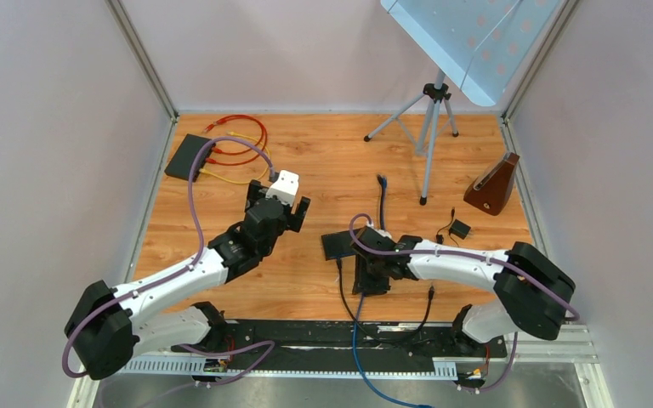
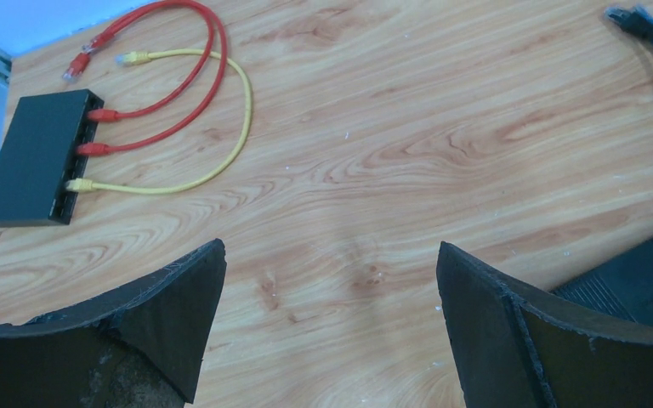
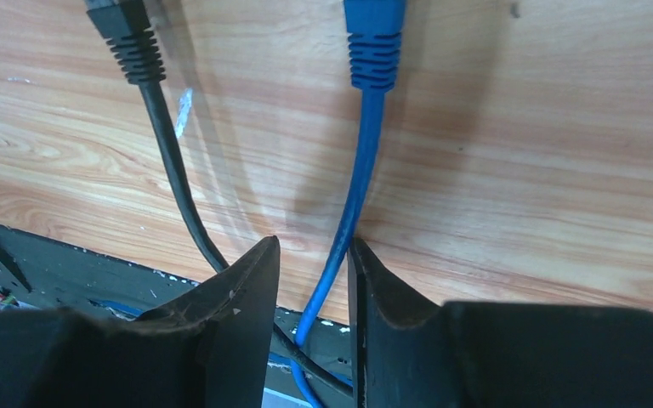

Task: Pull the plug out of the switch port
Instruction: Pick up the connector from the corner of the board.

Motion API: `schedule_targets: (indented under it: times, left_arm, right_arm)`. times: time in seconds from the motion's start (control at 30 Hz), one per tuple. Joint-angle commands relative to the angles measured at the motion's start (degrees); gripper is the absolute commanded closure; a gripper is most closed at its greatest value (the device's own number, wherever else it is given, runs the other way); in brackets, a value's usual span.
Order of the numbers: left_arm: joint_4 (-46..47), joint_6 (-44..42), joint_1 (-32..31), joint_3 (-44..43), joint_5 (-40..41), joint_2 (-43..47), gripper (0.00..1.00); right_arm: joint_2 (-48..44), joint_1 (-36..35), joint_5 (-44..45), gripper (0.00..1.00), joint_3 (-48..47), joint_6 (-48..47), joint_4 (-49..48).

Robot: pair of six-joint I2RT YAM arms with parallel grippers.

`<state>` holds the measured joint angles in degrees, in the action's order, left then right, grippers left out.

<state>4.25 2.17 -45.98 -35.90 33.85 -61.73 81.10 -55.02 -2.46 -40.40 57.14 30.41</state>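
Note:
A black switch [image 1: 337,245] lies at the table's centre; its ribbed corner [image 2: 638,285] shows in the left wrist view. A blue plug [image 3: 374,42] and a black plug [image 3: 123,30] lead away from it as cables. My right gripper [image 1: 372,276] [image 3: 313,242] stands over the blue cable [image 3: 353,204], its jaws narrowed around it. The cable touches the right finger and a gap stays on the left side. My left gripper [image 1: 296,214] [image 2: 332,251] hovers wide open over bare wood, left of the switch, holding nothing.
A second black switch [image 1: 189,155] [image 2: 38,157] with red and yellow cables sits at the back left. A loose blue cable end [image 1: 381,183], a small black adapter [image 1: 457,229], a brown wedge [image 1: 493,187] and a tripod [image 1: 429,127] stand to the right. A black rail [image 1: 323,336] lines the near edge.

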Motion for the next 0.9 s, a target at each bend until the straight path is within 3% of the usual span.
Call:
schedule_targets:
  times: [0.0, 0.23, 0.4, 0.63, 0.87]
  left_arm:
    - [3.61, 3.28, 0.71, 0.47, 2.34, 1.62, 0.00]
    - [3.30, 3.01, 1.32, 0.57, 2.15, 2.15, 0.00]
    - [2.96, 3.27, 1.46, 0.65, 2.13, 2.06, 0.00]
    - [2.88, 3.29, 1.50, 0.21, 1.38, 1.02, 0.00]
    - [1.57, 3.05, 1.60, -0.65, 0.44, 0.44, 0.00]
  right_arm:
    - [3.22, -1.10, 1.49, 0.67, -4.32, -1.24, 2.71]
    - [4.97, -1.23, 5.33, 0.77, -5.02, 0.22, 4.89]
    - [2.35, -1.23, 7.61, 0.91, -4.49, 1.42, 4.69]
    - [-12.82, -0.64, 19.08, 0.94, 3.18, 13.64, -2.15]
    - [-29.23, -0.04, 26.29, 1.00, 18.23, 23.25, -18.94]
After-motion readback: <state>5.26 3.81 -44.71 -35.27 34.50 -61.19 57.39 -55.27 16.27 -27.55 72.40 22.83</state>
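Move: The blue cable runs right between the right hand's parted fingertips, about 1 cm below the point where they close. Its blue plug lies some 6 cm straight ahead; the black plug is roughly 6 cm ahead and 6 cm left, and the switch's middle about 10 cm ahead and 4 cm left. From the left hand, that gripped stretch of blue cable is about 18 cm back, 21 cm right and 16 cm below. Almost in place at first, the right hand closes its part-open fingers on the blue cable a few centimetres behind the plug. Then, keeping the pinch, it swings forward about 4 cm and equally far up, drifting some 3 cm right, while the fingers tip up towards forward and the wrist turns clockwise by roughly 20 degrees each. ##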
